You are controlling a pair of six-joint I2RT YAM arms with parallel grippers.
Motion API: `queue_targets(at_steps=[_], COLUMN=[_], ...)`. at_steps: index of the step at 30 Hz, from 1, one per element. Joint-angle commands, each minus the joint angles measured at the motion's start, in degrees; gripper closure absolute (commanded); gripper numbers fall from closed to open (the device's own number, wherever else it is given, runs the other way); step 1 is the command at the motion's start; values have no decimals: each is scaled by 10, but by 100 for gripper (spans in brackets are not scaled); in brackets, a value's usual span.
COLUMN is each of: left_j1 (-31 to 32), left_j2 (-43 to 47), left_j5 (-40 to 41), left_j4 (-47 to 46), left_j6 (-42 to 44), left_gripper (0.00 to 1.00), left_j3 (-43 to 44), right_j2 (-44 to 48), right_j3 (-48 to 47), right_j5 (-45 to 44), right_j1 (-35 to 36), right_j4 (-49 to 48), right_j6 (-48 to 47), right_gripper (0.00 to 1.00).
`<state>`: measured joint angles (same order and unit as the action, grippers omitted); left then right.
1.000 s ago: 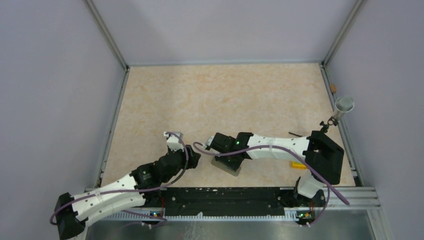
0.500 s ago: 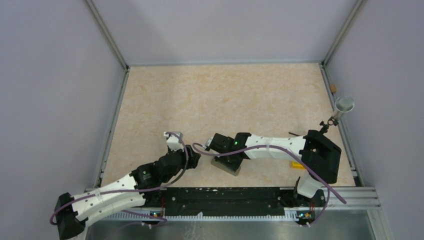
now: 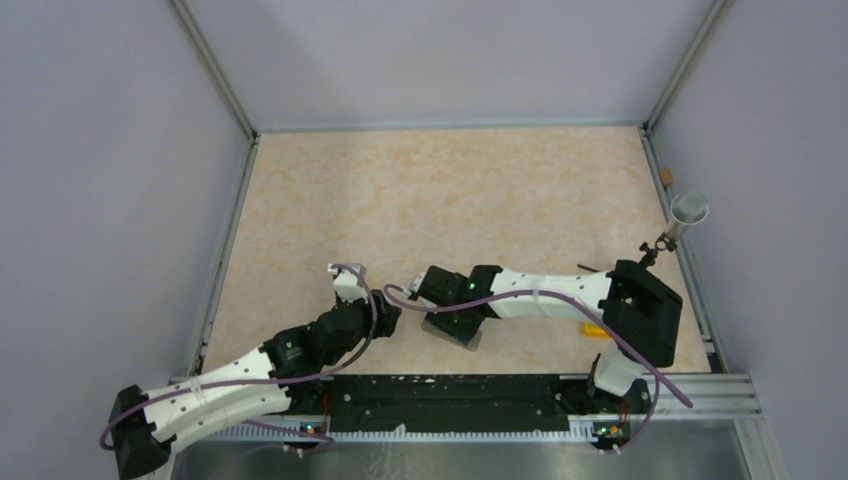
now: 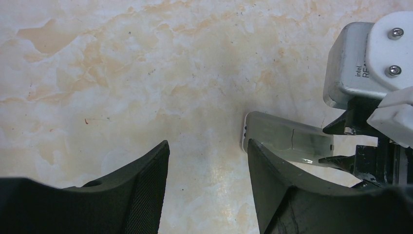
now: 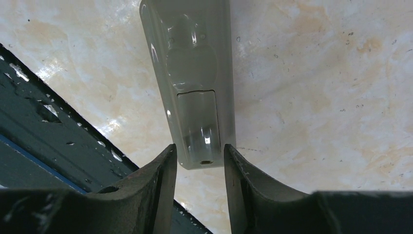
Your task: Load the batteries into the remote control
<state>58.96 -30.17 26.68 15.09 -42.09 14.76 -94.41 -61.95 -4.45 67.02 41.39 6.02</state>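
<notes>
The remote control [image 5: 195, 83] lies on the table with its plain grey back up and the battery cover shut. My right gripper [image 5: 199, 148] straddles its near end, jaws slightly parted, with a thin gap showing on the left side. From above, the remote control [image 3: 458, 337] pokes out under the right gripper [image 3: 447, 318]. My left gripper [image 4: 208, 144] stands open over bare table with nothing between its fingers. The remote control's [image 4: 287, 139] end lies just beyond its right finger. The left gripper [image 3: 392, 318] sits just left of the remote. The batteries are out of view.
A small yellow stick [image 3: 597, 330] lies on the table by the right arm's base. A black rail [image 3: 440, 390] runs along the near edge, close to the remote. A metal cup on a stand [image 3: 688, 210] sits at the right wall.
The right gripper's jaws have widened around the remote's end. The right arm's rear link shifted slightly. The left arm has not moved.
</notes>
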Motion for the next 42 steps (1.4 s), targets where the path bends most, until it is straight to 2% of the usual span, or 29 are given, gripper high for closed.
queue_targets(at_steps=[1, 13, 16, 19, 21, 27, 34, 42], left_j1=[-2, -2, -2, -2, -2, -2, -2, -2], left_j2=[-3, -5, -6, -8, -10, -17, -15, -29], left_j5=[7, 8, 8, 7, 7, 7, 9, 9], left_j4=[-10, -11, -12, -14, -14, -16, -14, -18], left_j6=[-2, -3, -2, -1, -1, -1, -2, 0], left_gripper=[38, 38, 38, 38, 38, 39, 38, 39], left_j3=[3, 3, 3, 3, 4, 5, 4, 7], right_j2=[0, 68, 94, 117, 129, 118, 21, 93], right_j3=[-19, -13, 3, 21, 31, 68, 159, 128], right_j5=[-1, -43, -49, -52, -51, -17, 34, -8], right_j1=[6, 4, -1, -4, -4, -5, -6, -10], right_j4=[-13, -25, -32, -42, -52, -87, -163, -137], right_j6=[1, 32, 49, 68, 75, 91, 117, 118], right_gripper=[60, 58, 67, 90, 100, 100, 100, 100])
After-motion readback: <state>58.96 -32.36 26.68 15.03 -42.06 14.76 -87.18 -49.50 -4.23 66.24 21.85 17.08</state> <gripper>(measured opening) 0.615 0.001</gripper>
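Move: The remote lies face down, and the middle of its battery cover is about 2 cm to the right hand's left, 1 cm ahead and 1 cm below. The remote's own middle is some 5 cm left and 3 cm ahead; the dark table edge runs about 6 cm straight back. The left gripper hangs about 17 cm left, 6 cm farther out and 5 cm higher; from that hand the cover is some 15 cm right, 5 cm back and 6 cm below. The right hand rises about 5 cm off the remote's near right end, shutting its open fingers fully on the way up, then comes straight back down to bring the closed fingertips onto the battery cover. Staying low, it slides them some 3 cm to the left and slightly forward along the remote, towards its far-left end, while the wrist tilts the tips roughly 15 degrees leftward and turns about 10 degrees clockwise, ending with the tips still on the cover. ##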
